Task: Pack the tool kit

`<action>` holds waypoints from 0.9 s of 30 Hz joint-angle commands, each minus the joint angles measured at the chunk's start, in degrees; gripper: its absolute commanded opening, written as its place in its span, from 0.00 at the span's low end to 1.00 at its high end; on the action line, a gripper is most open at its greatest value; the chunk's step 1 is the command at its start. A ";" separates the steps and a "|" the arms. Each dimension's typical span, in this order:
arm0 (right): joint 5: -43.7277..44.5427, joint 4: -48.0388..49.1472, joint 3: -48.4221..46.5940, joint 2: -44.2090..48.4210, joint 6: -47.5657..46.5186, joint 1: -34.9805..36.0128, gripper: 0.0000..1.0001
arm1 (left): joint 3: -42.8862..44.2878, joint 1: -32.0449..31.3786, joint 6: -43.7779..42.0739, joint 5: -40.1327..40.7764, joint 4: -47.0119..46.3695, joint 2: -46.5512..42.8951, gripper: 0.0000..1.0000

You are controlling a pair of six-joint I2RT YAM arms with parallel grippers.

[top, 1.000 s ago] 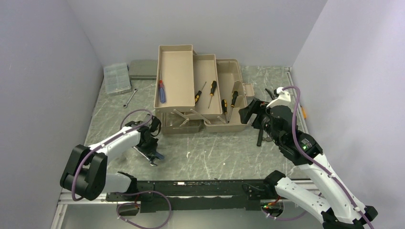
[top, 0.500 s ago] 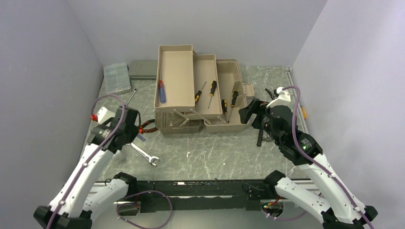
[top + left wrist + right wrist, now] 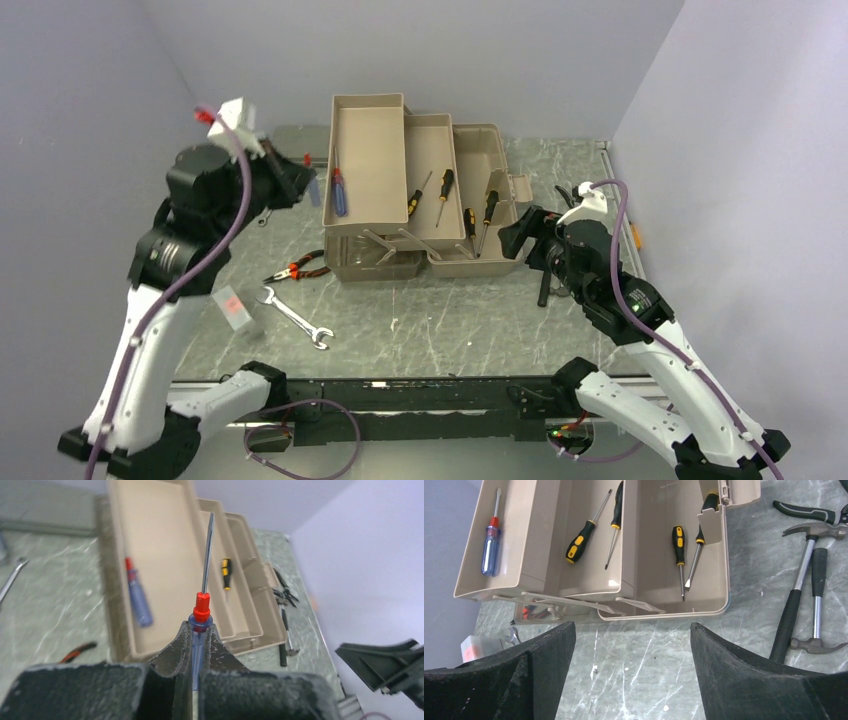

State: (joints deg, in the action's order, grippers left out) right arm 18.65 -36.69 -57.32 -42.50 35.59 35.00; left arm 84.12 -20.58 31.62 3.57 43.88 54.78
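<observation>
The taupe tool kit point(image 3: 367, 99) stands open at the table's middle, its trays folded out to the left. My left gripper point(image 3: 305, 180) is raised beside the left tray, shut on a blue-handled screwdriver point(image 3: 201, 607) with a red collar, whose shaft points over that tray point(image 3: 160, 555). A second blue screwdriver point(image 3: 339, 192) lies in this tray. Several yellow-and-black screwdrivers point(image 3: 579, 542) lie in the middle tray and the box. My right gripper point(image 3: 515, 235) hangs open and empty at the box's right end point(image 3: 724, 570). Two hammers point(image 3: 794, 605) lie to its right.
Red-handled pliers point(image 3: 298, 268) and a silver wrench point(image 3: 292, 317) lie on the table left of the box. A small white block with a red label point(image 3: 232, 308) sits near them. Black-handled pliers point(image 3: 804, 511) lie beyond the hammers. A flat grey case point(image 3: 295, 132) rests at the back.
My left arm has lifted from the table near the wrench and swung up and back to the left tray, jaws shut on the blue screwdriver. The right arm has stayed put.
</observation>
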 commanded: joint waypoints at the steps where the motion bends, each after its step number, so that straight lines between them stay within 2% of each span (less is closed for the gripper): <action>1: -0.89 2.82 -0.36 0.05 1.20 -0.09 0.86 | 8.28 0.10 -7.85 -18.34 -2.73 10.70 0.00; 6: -1.57 2.97 -0.47 -0.30 1.88 -0.07 0.85 | 13.68 0.10 -8.22 -21.99 -3.31 19.12 0.00; 14: -0.39 1.92 -0.56 0.47 2.96 -0.07 0.85 | 16.24 0.10 -10.59 -19.31 -3.99 29.14 0.00; 18: 0.35 0.59 -1.19 0.32 3.25 -0.11 0.85 | 17.46 0.17 -9.92 -15.29 -2.70 33.45 0.04; 20: 0.61 0.00 -1.38 0.33 3.28 -0.12 0.85 | 17.52 0.38 -10.73 -14.35 -2.03 34.88 0.14; 24: 1.25 -0.82 -1.16 0.32 3.41 -0.09 0.85 | 16.62 1.42 -12.51 -18.68 -1.64 36.76 0.43; 27: 1.60 -1.25 -0.58 0.22 3.71 -0.09 0.86 | 15.67 1.84 -12.38 -19.20 -1.96 36.66 0.58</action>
State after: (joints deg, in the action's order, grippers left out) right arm 18.46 -37.56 -57.32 -42.65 38.65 35.00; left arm 99.18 -19.51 20.49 -13.63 42.63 92.36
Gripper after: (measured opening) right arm 0.854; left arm 0.494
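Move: My left hand already holds the small blue screwdriver. Its place on the top tray's floor is about 13 cm ahead, 8 cm to the right and 20 cm below. The other blue screwdriver lies in that tray 7 cm left of this place, and the stubby yellow-black one, in the middle tray, 10 cm to its right; the orange pliers lie on the table 9 cm ahead of my left hand and 8 cm left. From my right hand the place is some 16 cm ahead and 28 cm left. I carry the small blue screwdriver in my left hand forward about 13 cm and right some 9 cm over the near half of the top tray, rising slightly before sinking about 11 cm net. Early on the hand swings clockwise some 20 degrees, and the fingers tip steadily downward; near the end they open to about half and let go of the handle above the tray floor. ##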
